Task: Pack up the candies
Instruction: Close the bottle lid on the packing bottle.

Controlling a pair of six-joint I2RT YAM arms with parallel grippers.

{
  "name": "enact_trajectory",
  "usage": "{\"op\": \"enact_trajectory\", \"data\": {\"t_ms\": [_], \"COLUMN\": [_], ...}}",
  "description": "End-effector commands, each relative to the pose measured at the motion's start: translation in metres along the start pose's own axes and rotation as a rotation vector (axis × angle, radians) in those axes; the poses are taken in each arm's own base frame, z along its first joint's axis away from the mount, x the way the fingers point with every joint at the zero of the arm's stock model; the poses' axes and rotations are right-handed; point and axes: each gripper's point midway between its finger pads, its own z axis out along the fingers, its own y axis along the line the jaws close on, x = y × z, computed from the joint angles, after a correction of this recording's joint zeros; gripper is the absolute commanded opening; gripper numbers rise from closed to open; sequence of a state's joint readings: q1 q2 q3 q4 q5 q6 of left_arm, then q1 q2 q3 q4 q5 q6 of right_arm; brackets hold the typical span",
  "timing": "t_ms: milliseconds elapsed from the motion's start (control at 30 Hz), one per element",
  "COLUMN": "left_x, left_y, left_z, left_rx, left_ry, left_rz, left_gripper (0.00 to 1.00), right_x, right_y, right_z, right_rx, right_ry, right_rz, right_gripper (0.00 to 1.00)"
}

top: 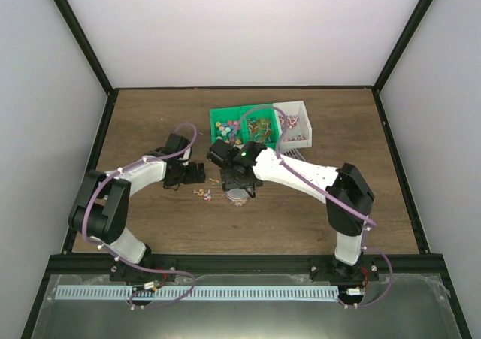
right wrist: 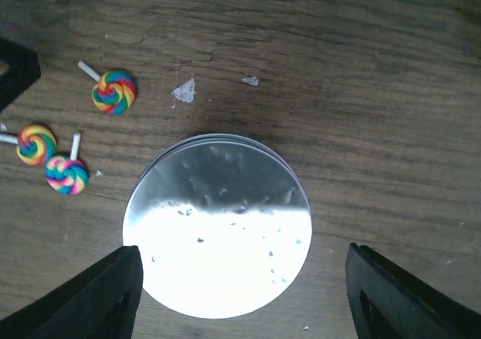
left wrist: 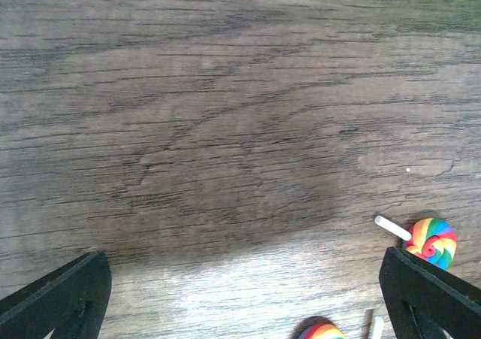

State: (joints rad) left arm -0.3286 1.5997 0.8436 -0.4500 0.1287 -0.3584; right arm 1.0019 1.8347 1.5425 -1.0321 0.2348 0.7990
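Note:
Three rainbow swirl lollipop candies (right wrist: 114, 92) lie on the wooden table to the left of a round silver tin (right wrist: 218, 226). My right gripper (right wrist: 240, 298) hangs open straight above the tin, one finger on each side of it, holding nothing. My left gripper (left wrist: 244, 298) is open low over bare wood. One lollipop (left wrist: 431, 242) lies just beyond its right finger and another (left wrist: 322, 331) shows at the bottom edge. From above, both grippers meet near the table's middle, the left (top: 197, 175) beside the right (top: 239, 190), with the lollipops (top: 203, 195) between them.
A green compartment tray (top: 222, 115) with several small bright sweets stands at the back centre. A white bin (top: 294, 121) adjoins it on the right. White crumbs (right wrist: 184, 91) lie on the wood beyond the tin. Black frame rails border the table.

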Motion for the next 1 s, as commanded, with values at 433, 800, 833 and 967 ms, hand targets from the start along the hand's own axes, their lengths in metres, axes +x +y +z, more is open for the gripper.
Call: {"op": "enact_trajectory", "data": {"t_ms": [433,800,833,967], "left_x": [0.034,0.034,0.034,0.033], "left_y": [0.013,0.013,0.013,0.012], "left_z": [0.016,0.014,0.015,0.016], "left_rx": [-0.034,-0.035,-0.035,-0.032], "left_ry": [0.133,0.134,0.135,0.137], "left_rz": [-0.009,-0.014,-0.014,-0.014], "left_gripper": [1.0,1.0,1.0,1.0], "right_x": [0.0,0.008,0.006,-0.007], "right_y": [0.024,0.026,0.026,0.031], "right_z": [0.016,0.029,0.026,0.01], "right_rx": [-0.087,-0.171,-0.176,-0.211], "right_ry": [0.015,0.068,0.061,0.016], "right_rz": [0.004,0.032,0.033,0.037], "right_gripper": [0.06,0.07,0.08,0.09]}}
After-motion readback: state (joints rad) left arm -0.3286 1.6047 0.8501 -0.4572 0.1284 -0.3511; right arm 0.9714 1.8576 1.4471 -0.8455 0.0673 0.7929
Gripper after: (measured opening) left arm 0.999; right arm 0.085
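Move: The bottle lid already lies on the packing bottle about 4 cm below the right hand and 1 cm to its left, neither ahead nor back. Two loose candies lie some 10 cm left of that hand, level with it, and a single candy 8 cm left and 3 cm ahead, all roughly 11 cm down. The candy box is about 20 cm ahead and 6 cm right. From the left hand the lid is some 13 cm right, 6 cm back and 4 cm higher. Onto the bottle lid, left of its middle, come the right hand's fingertips: above it they first close from wide open to nearly shut on nothing, then the hand shifts about 2.5 cm left and sinks some 3 cm. The hand rolls a little, its left side rising, and the shut tips end up against the lid's top to press it down. ##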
